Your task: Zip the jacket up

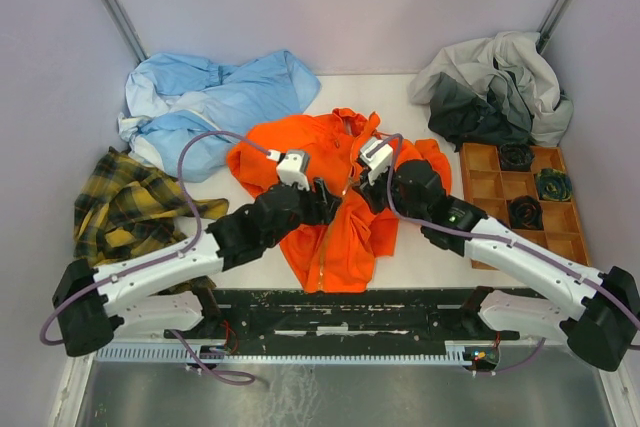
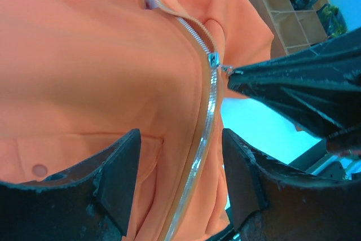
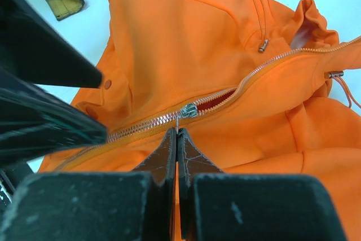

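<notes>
The orange jacket (image 1: pixel 335 217) lies front-up in the middle of the table, hood to the far side. Its light zipper (image 2: pixel 204 134) is closed from the hem up to the slider (image 3: pixel 188 111); above that it gapes open. My right gripper (image 3: pixel 177 132) is shut on the slider's small pull tab, and it also shows in the top view (image 1: pixel 365 190) and in the left wrist view (image 2: pixel 234 73). My left gripper (image 2: pixel 180 184) is open, its two fingers (image 2: pixel 121 179) either side of the closed zipper below the slider, low over the fabric (image 1: pixel 328 205).
A light blue garment (image 1: pixel 215 97) lies at the back left, a yellow plaid shirt (image 1: pixel 130 207) at the left. A grey and dark clothing heap (image 1: pixel 495 87) is at the back right. A wooden compartment tray (image 1: pixel 485 182) with dark items sits right of the jacket.
</notes>
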Robot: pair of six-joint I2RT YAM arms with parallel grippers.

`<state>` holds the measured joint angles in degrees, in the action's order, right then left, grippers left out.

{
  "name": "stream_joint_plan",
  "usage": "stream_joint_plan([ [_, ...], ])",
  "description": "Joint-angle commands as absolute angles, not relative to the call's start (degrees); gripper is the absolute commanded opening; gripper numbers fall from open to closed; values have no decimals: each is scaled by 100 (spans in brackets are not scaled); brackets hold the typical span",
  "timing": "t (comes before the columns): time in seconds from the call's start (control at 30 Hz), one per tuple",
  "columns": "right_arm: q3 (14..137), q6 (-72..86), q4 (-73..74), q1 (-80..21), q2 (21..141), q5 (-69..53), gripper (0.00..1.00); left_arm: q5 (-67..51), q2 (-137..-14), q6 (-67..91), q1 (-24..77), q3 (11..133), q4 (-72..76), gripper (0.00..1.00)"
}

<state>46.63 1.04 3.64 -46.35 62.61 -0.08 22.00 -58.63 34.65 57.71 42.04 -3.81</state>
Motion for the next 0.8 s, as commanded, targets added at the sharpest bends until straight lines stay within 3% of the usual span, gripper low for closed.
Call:
stream_joint_plan([
  [0.0,4859,105,188,-4745,6154,-146,0,2002,-6527,3029,5727,4772,180,66],
  [0.1,4918,10,191,-4755,6166,-61,0,1968,-6984,3007,5692,4997,122,61],
  [0.3,5011,-407,162,-4709,6202,875,0,2220,-7037,2961,5602,4912,-165,11],
  [0.37,5087,-491,136,-4598,6264,1261,0,2386,-6855,2850,5538,4837,-250,3],
  [0.77,6468,-497,423,-3648,6644,1543,0,2999,-7073,1254,4712,6643,-1301,3],
])
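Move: The closed stretch of zip just below the slider lies about 2 cm ahead of the open left fingers, 3 cm to their right and 2 cm lower; the slider is some 3 cm ahead and 4 cm right, 1 cm below. The hem hangs roughly 16 cm back, 2 cm left and well below, some 12 cm. The right fingers already hold the pull, slider 1 cm ahead, left and below; the collar is about 12 cm ahead, 3 cm right, 8 cm lower. The joined zip teeth just below the slider are pinched by the left hand, which dips about 5 cm right, forward and down, closes, then carries them forward and up, easing left. The right hand keeps its grip on the pull, almost still at first, then draws it some 8 cm forward, up and right, away from the left fingers, turning slightly clockwise. ##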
